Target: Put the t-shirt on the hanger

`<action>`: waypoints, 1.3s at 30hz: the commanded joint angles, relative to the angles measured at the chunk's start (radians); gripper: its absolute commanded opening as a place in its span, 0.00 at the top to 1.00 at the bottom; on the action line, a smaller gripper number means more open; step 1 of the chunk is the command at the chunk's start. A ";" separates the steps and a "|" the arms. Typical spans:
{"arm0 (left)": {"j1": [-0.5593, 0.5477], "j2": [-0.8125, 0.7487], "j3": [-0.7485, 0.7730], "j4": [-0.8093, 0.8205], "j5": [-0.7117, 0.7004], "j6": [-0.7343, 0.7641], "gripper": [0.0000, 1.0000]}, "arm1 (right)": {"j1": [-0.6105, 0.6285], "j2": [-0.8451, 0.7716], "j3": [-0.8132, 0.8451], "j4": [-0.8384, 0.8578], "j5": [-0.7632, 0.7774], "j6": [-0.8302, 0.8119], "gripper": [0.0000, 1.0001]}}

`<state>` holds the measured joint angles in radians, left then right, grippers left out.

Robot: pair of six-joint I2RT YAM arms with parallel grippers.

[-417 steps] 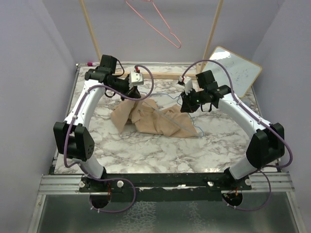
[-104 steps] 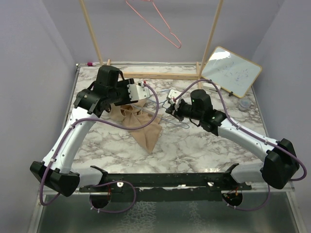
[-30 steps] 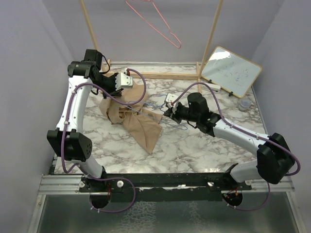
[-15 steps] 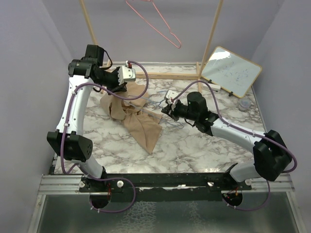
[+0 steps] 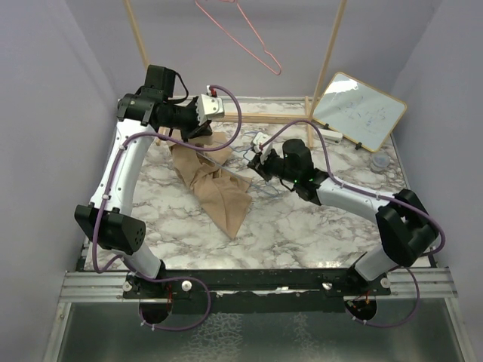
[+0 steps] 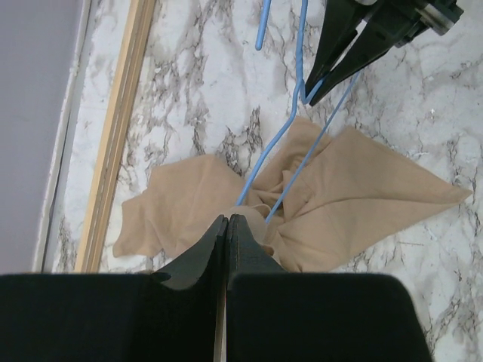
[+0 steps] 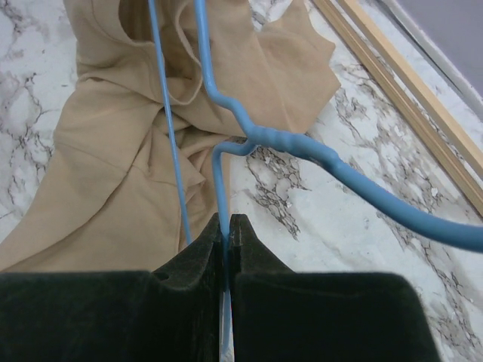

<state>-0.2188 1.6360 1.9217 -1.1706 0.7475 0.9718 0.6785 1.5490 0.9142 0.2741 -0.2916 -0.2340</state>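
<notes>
The tan t-shirt point(image 5: 219, 192) hangs bunched from my left gripper point(image 5: 199, 134), its lower end resting on the marble table point(image 5: 302, 234). In the left wrist view my left gripper point(image 6: 227, 219) is shut, with a fold of the t-shirt point(image 6: 355, 196) at its tips. My right gripper point(image 5: 257, 163) is just right of the shirt. In the right wrist view it point(image 7: 224, 219) is shut on the light-blue hanger point(image 7: 249, 128). The hanger's wires point(image 6: 300, 83) run from the right gripper into the folds of the shirt point(image 7: 113, 166).
A pink wire hanger point(image 5: 249, 38) hangs from the wooden rack, whose base rail point(image 5: 256, 118) lies along the table's far edge. A small whiteboard point(image 5: 358, 109) leans at the back right, with a small round lid point(image 5: 379, 161) beside it.
My left gripper has moved up with the shirt's top, pulling the shirt taller. My right gripper has shifted left and back with the hanger, closer to the shirt.
</notes>
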 commanded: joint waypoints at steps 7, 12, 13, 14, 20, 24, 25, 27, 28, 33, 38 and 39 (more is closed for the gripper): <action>-0.074 -0.051 -0.039 0.157 0.015 -0.148 1.00 | -0.004 0.035 0.039 0.129 0.089 0.093 0.99; -0.103 -0.054 -0.039 0.205 0.021 -0.207 1.00 | -0.004 0.051 0.047 0.097 0.107 0.104 0.99; -0.112 -0.056 -0.038 0.213 0.021 -0.214 1.00 | -0.004 0.050 0.044 0.101 0.100 0.106 0.99; -0.117 -0.056 -0.037 0.220 0.019 -0.221 1.00 | -0.004 0.051 0.045 0.100 0.094 0.107 0.99; -0.132 -0.061 -0.012 0.294 0.004 -0.279 1.00 | -0.004 0.030 0.035 0.083 0.106 0.099 0.99; -0.136 -0.059 -0.011 0.360 -0.017 -0.335 1.00 | -0.004 0.016 0.027 0.070 0.132 0.100 0.99; -0.136 -0.059 -0.016 0.374 -0.032 -0.343 1.00 | -0.004 0.009 0.024 0.068 0.149 0.100 0.99; -0.136 -0.061 -0.031 0.400 -0.066 -0.350 1.00 | -0.004 -0.004 0.026 0.044 0.209 0.108 0.99; -0.137 -0.064 -0.041 0.414 -0.081 -0.356 1.00 | -0.004 -0.010 0.031 0.018 0.259 0.111 0.99; -0.137 -0.070 -0.064 0.476 -0.117 -0.401 1.00 | -0.004 -0.035 0.048 -0.084 0.413 0.113 0.99; -0.137 -0.065 -0.064 0.513 -0.128 -0.439 1.00 | -0.004 -0.054 0.066 -0.165 0.476 0.106 0.99; -0.137 -0.065 -0.064 0.518 -0.127 -0.443 1.00 | -0.004 -0.058 0.068 -0.172 0.470 0.094 0.99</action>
<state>-0.3447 1.6054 1.8561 -0.7307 0.6300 0.5823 0.6704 1.5364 0.9455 0.1665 0.0845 -0.1314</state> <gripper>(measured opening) 0.010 0.026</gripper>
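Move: My left hand pinches the T-shirt just above its opening, which sits about 3 cm right, 1 cm back and 5 cm below. The hanger's neck lies some 12 cm right, 2 cm back and 13 cm down from that hand. From my right hand, gripping the hanger shoulder, the opening is roughly 11 cm left, 4 cm ahead and 9 cm up; the hanger's neck is 3 cm ahead and 2 cm left, level with it. Keeping the cloth pinched, I carry my left hand about 5 cm right towards the hanger's neck, then lift it more steeply and swing it forward, its fingertips tipping up some 10 degrees. My right hand keeps its grip on the hanger, eases forward, pauses, then draws about 5 cm right while turning some 20 degrees clockwise. ##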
